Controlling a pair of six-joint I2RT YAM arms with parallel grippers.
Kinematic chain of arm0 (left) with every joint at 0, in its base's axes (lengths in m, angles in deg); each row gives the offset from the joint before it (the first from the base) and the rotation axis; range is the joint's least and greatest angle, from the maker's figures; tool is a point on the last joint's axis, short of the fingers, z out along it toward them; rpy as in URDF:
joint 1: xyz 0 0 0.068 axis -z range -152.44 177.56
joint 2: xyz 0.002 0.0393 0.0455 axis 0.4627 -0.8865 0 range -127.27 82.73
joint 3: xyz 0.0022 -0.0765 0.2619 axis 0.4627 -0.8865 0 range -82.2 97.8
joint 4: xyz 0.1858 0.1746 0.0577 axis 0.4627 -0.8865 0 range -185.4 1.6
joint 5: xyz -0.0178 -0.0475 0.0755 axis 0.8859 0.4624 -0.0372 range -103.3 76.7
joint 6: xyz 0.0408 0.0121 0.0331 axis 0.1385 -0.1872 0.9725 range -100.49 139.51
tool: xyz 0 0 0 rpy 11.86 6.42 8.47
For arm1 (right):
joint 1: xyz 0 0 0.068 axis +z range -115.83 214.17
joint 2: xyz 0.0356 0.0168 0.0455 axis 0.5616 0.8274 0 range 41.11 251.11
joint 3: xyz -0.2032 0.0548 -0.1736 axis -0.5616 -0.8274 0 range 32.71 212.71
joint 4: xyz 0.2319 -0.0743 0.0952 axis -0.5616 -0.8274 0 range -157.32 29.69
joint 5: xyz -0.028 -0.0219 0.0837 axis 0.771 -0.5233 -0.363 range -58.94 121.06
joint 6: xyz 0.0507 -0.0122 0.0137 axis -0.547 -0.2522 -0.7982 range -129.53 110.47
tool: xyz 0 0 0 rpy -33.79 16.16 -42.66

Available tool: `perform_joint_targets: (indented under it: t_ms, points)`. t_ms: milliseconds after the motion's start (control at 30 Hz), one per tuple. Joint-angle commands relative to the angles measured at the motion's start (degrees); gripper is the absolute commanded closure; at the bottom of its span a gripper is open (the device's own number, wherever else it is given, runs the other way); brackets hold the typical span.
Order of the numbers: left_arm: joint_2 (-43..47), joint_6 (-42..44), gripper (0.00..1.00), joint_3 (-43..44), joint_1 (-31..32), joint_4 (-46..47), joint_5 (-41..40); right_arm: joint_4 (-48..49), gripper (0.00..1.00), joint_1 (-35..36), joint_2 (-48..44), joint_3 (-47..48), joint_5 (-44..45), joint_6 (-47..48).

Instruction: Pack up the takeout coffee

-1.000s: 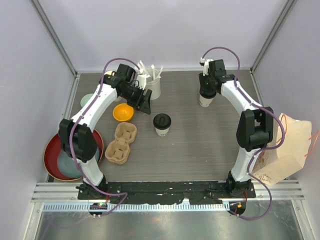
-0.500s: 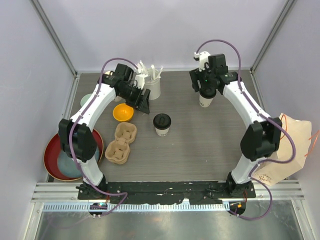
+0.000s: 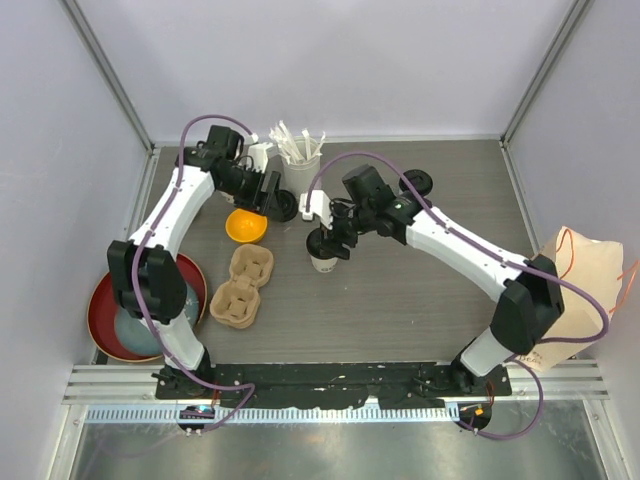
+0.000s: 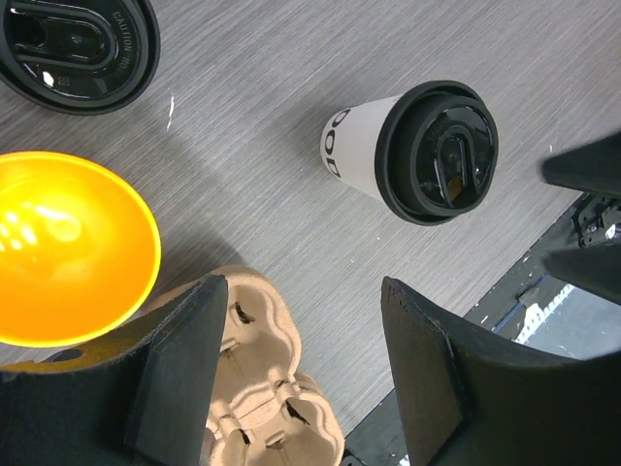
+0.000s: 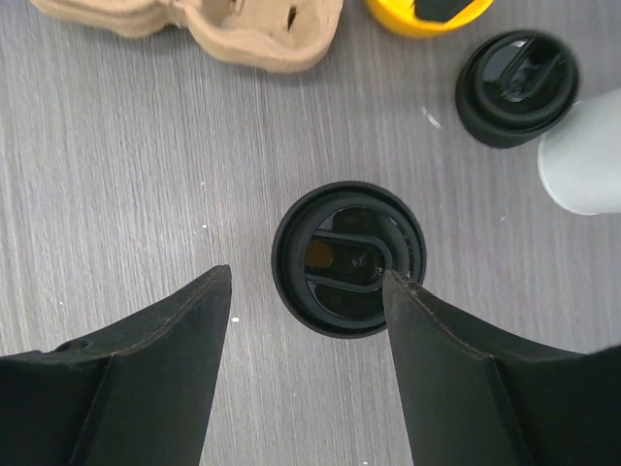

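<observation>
One takeout coffee [image 3: 322, 262], a white cup with a black lid, stands mid-table. My right gripper [image 3: 327, 236] hangs open just above it. In the right wrist view its lid [image 5: 347, 257] lies just beyond the open right gripper [image 5: 306, 291], touching neither finger. The left wrist view shows the same coffee [image 4: 427, 150] ahead of my open left gripper [image 4: 301, 359], which holds nothing. A second lidded coffee [image 3: 419, 183] stands alone at the back right. My left gripper [image 3: 279, 204] hovers near the orange bowl.
A brown pulp cup carrier [image 3: 242, 285] lies front left, next to an orange bowl [image 3: 246, 224]. A loose black lid [image 4: 78, 44] lies by the bowl. A white cup of stirrers [image 3: 300, 168] stands at the back. A red plate [image 3: 105, 300] sits far left, a paper bag [image 3: 575, 290] far right.
My right gripper opened, left the back-right coffee standing and swung left over the middle coffee. The left arm drew back slightly to the left.
</observation>
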Motion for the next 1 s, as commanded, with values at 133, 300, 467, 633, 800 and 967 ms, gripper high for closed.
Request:
perform_joint_targets:
  t_ms: [133, 300, 467, 633, 800, 967]
  points:
    - [3.6, 0.3, 0.32, -0.3, -0.8, 0.5, 2.9, -0.4, 0.36, 2.1, 6.8, 3.7, 4.6, 3.8]
    - [3.3, 0.4, 0.32, -0.4, -0.8, 0.4, 3.8, -0.4, 0.46, 2.1, 9.4, 5.4, 5.8, 3.3]
    - [3.3, 0.5, 0.32, -0.2, -1.1, 0.2, 4.3, -0.6, 0.67, 2.2, 10.0, 5.5, 6.7, 3.3]
    - [3.1, 0.6, 0.32, -0.1, -1.3, -0.1, 5.0, -1.2, 0.85, 2.2, 9.8, 5.7, 7.9, 3.1]
    - [3.1, 0.7, 0.32, 0.1, -1.5, -0.2, 5.0, -1.2, 0.95, 1.5, 9.1, 7.1, 12.3, 0.1]
    - [3.3, 0.8, 0.32, 0.1, -1.6, -0.3, 4.8, -1.6, 0.99, -4.8, 10.9, 11.6, 11.1, -5.2]
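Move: The lidded cup stands just ahead of the right hand, about 4 cm forward and 3 cm to its left, with its middle some 10 cm below. From the cup, the stack of black lids is about 13 cm farther out and 11 cm left, the yellow bowl 8 cm out and 21 cm left, and the cup carrier 7 cm nearer and 22 cm left. From the left hand, the cup lies roughly 7 cm back and 13 cm right, 9 cm below. Sink the right gripper about 6 cm behind the near side of the lidded cup, tipping the fingers some 10 degrees steeper. Shut the empty fingers, easing forward as they close, then push the closed tips forward against the lid's near edge, making about 4 cm of forward travel in all, rising slightly and turning a little clockwise at the end. ##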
